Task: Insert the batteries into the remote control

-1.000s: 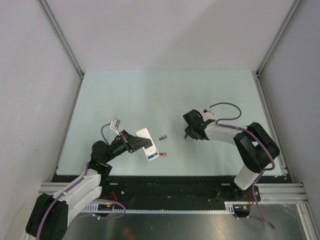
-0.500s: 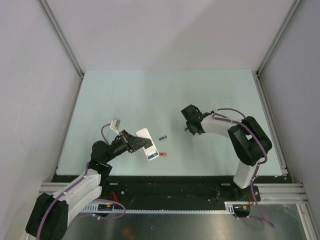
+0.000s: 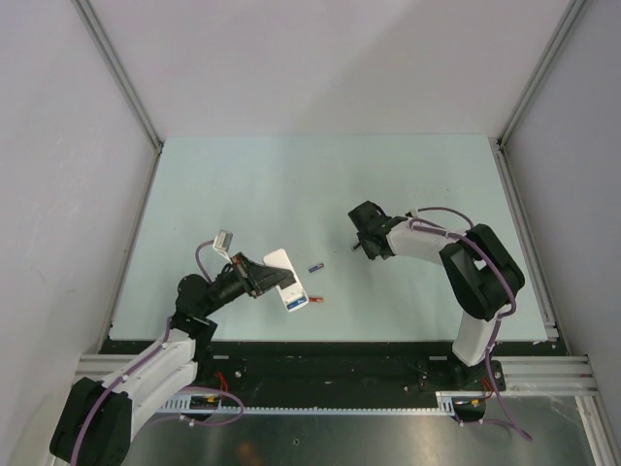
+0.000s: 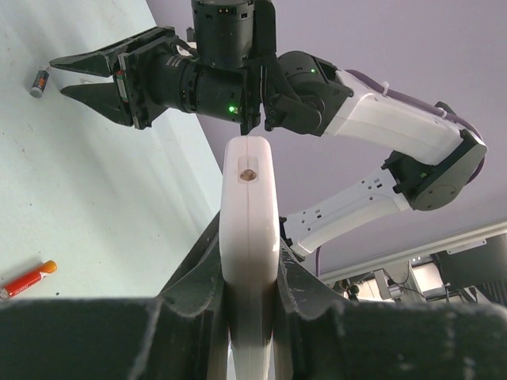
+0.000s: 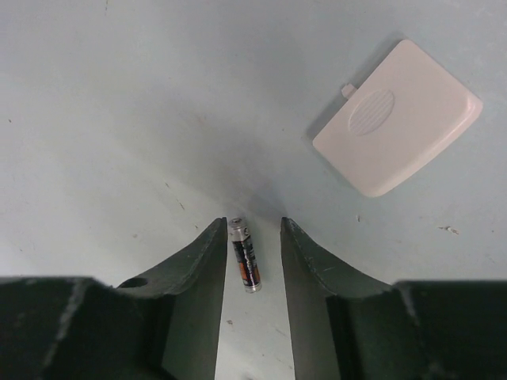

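Note:
My left gripper (image 3: pixel 273 278) is shut on the remote control (image 3: pixel 281 260), a white bar seen edge-on between the fingers (image 4: pixel 249 229). A bright blue battery (image 3: pixel 294 302) shows at its near end. A dark blue battery (image 3: pixel 314 266) and a red one (image 3: pixel 315 300) lie on the table just right of it; the red one (image 4: pixel 28 279) also shows in the left wrist view. My right gripper (image 3: pixel 361 243) points down at the table, jaws open (image 5: pixel 252 228). A grey-silver battery (image 5: pixel 244 255) lies loose between its fingers, close to the left one.
A white battery cover (image 5: pixel 396 119) lies flat on the table beyond the right gripper, to its right. The pale green table (image 3: pixel 291 184) is walled on the left, back and right. Both arm bases sit at the near edge.
My right gripper has shifted a little left and away and has opened its jaws around the grey-silver battery. The left gripper and the remote have not moved.

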Motion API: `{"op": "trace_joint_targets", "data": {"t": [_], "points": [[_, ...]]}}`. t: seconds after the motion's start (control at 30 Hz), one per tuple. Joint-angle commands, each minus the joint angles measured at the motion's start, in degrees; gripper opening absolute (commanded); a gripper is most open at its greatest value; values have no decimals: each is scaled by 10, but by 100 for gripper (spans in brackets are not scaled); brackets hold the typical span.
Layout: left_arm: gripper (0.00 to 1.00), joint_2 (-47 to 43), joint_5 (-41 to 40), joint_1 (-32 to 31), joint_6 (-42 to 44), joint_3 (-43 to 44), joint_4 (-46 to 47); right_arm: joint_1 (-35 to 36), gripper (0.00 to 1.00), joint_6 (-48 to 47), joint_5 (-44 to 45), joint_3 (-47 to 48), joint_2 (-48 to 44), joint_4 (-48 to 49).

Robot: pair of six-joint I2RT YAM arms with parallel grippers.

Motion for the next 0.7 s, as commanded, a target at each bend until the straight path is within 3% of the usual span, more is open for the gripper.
{"op": "trace_joint_targets", "data": {"t": [0.0,0.1,0.2,0.23,0.4,0.47,0.6,0.63,0.67], "points": [[0,-8,0,4,-9,-6,25,4,40,-15,18,4,-3,-39],[0,-8,2,5,-9,-5,25,11,43,-55,32,17,-21,-40],[0,-8,2,4,-10,-5,24,13,47,-163,40,34,-46,-22],[0,-9,3,4,-10,-5,25,13,48,-262,35,36,-55,3],[0,-13,2,4,-7,-6,25,3,51,-568,-67,40,-75,77],[0,-13,2,4,-6,-9,25,2,52,-671,-119,38,-71,91],[0,-16,1,4,-4,-13,24,9,55,-784,-131,39,-47,87],[0,-17,1,4,-5,-16,24,11,83,-807,-144,39,-36,82],[0,-18,0,4,-3,-17,24,13,100,-828,-151,39,-30,81]]}}
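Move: The battery just put down lies almost under the right fingertips, about 1 cm ahead, 1 cm left and 1 cm below. The pale battery cover lies some 9 cm to the right and level with the hand; the purple battery is about 11 cm left and 5 cm back. From the left hand, holding the remote, the put-down battery is roughly 19 cm ahead, 20 cm right and 18 cm below. The right hand rises about 5 cm off the battery, turning some 55 degrees counter-clockwise while its fingers open wider. ##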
